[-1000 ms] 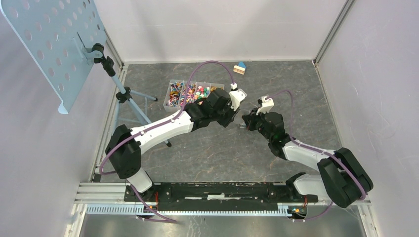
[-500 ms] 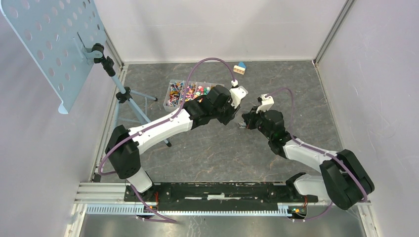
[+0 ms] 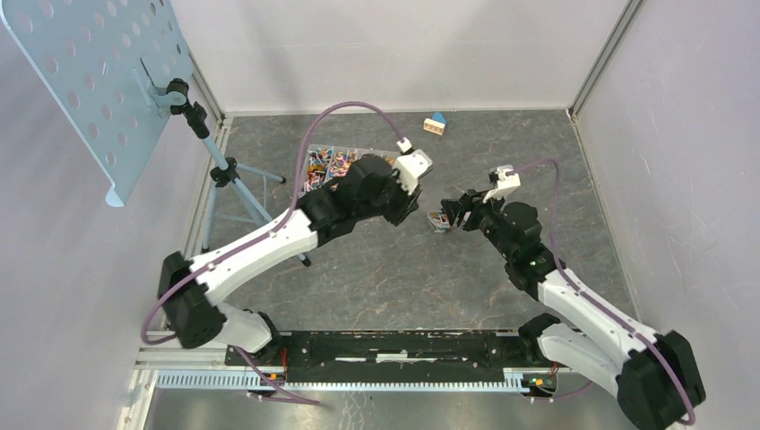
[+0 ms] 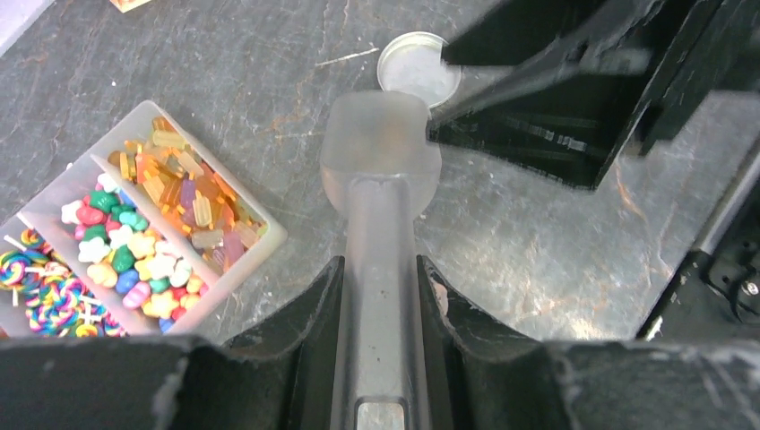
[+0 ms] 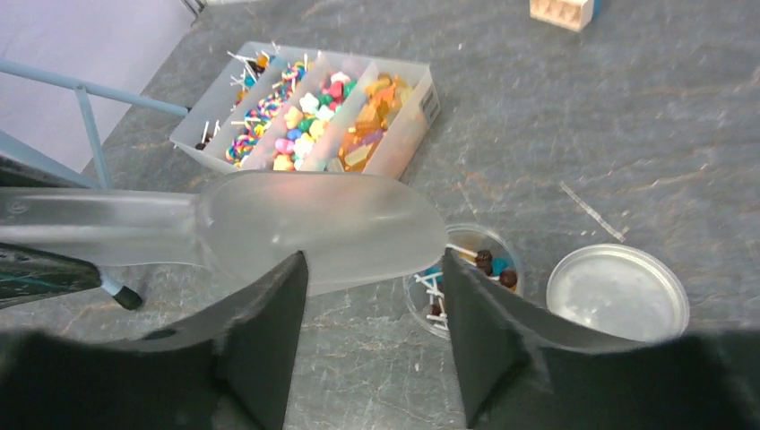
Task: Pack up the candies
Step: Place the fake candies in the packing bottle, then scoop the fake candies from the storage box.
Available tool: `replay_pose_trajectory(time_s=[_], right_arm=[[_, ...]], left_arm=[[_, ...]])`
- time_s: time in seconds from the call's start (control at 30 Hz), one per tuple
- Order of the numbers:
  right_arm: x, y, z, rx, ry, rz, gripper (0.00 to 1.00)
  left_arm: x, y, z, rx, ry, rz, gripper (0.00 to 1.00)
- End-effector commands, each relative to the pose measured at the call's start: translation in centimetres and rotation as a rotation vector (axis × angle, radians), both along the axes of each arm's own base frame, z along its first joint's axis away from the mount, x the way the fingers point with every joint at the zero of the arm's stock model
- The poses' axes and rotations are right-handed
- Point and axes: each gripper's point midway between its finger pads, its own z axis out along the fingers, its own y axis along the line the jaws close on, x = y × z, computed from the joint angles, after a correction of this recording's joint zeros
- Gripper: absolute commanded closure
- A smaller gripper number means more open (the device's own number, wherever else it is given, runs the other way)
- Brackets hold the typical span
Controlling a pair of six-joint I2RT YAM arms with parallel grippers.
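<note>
The candies (image 4: 134, 242) lie sorted in a clear divided tray (image 3: 345, 164), also seen in the right wrist view (image 5: 314, 116): swirl lollipops, mixed coloured sweets, amber-orange ones. My left gripper (image 4: 381, 300) is shut on the handle of a frosted plastic scoop (image 4: 381, 148), whose bowl hangs over a small round clear jar (image 5: 475, 269) holding a few sweets and lollipops. A faint orange tint shows in the scoop; its contents are unclear. My right gripper (image 5: 372, 345) is open and empty, just in front of the jar (image 3: 439, 219), below the scoop (image 5: 323, 228).
The jar's round lid (image 5: 617, 291) lies flat on the table right of the jar, and shows in the left wrist view (image 4: 418, 67). A blue-roofed wooden toy house (image 3: 436, 124) stands at the back. A tripod stand (image 3: 224, 170) with a perforated panel occupies the left side.
The left arm has swung left and back with the scoop. The right arm has drawn to the right, so the jar now shows between the two grippers.
</note>
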Motion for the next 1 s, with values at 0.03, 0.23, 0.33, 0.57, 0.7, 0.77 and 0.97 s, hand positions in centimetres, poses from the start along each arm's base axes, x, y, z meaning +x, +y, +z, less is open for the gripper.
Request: replay_pose_trajectory(time_s=[0.03, 0.23, 0.33, 0.57, 0.7, 0.77, 0.97], right_arm=[[-1.1, -1.6, 4.3, 0.036, -0.076, -0.049, 0.17], [-3.2, -3.5, 6.0, 0.042, -0.107, -0.082, 0.02], [-4.3, -4.5, 5.9, 0.042, -0.112, -0.101, 0.02], [-6.1, -5.4, 6.8, 0.089, -0.161, -0.102, 0.02], [-6.4, -5.5, 6.5, 0.073, -0.151, -0.098, 0.02], [-6.5, -5.5, 6.5, 0.069, -0.152, -0.094, 0.02], [-6.4, -5.4, 6.4, 0.066, -0.153, -0.089, 0.02]], left_arm=[[-2.0, 1.6, 4.9, -0.172, -0.234, -0.105, 0.98], [-2.5, 4.9, 5.3, -0.098, -0.336, -0.078, 0.98], [-0.9, 7.8, 4.7, -0.011, -0.326, 0.041, 0.98], [2.4, 13.7, 3.3, 0.017, -0.147, 0.264, 0.98], [3.9, 15.3, 1.8, 0.063, -0.038, 0.342, 0.98], [4.6, 15.3, 0.9, 0.084, 0.018, 0.346, 0.98], [6.8, 13.4, -0.3, 0.101, 0.148, 0.372, 0.98]])
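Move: The candy box's middle lies about 17 cm ahead of the left hand, 12 cm to its left and 21 cm below. The packing bottle stands some 8 cm ahead of that hand, 11 cm to its right and 19 cm below, with the lid another 9 cm to the right of the bottle and 2 cm farther out. From the right hand the bottle is about 4 cm ahead, 1 cm left and 14 cm below. The left hand, still gripping the empty clear scoop, first draws back about 3 cm while rising as much and edging left, then sweeps left and forward from beside the packing bottle to the candy box, ending about 15 cm left and 6 cm farther out, turned some 20 degrees counter-clockwise and sinking again. Meanwhile the right hand, already clear of the bottle, keeps rising (about 6 cm) and backs off to the right, its half-open fingers spreading wide. ##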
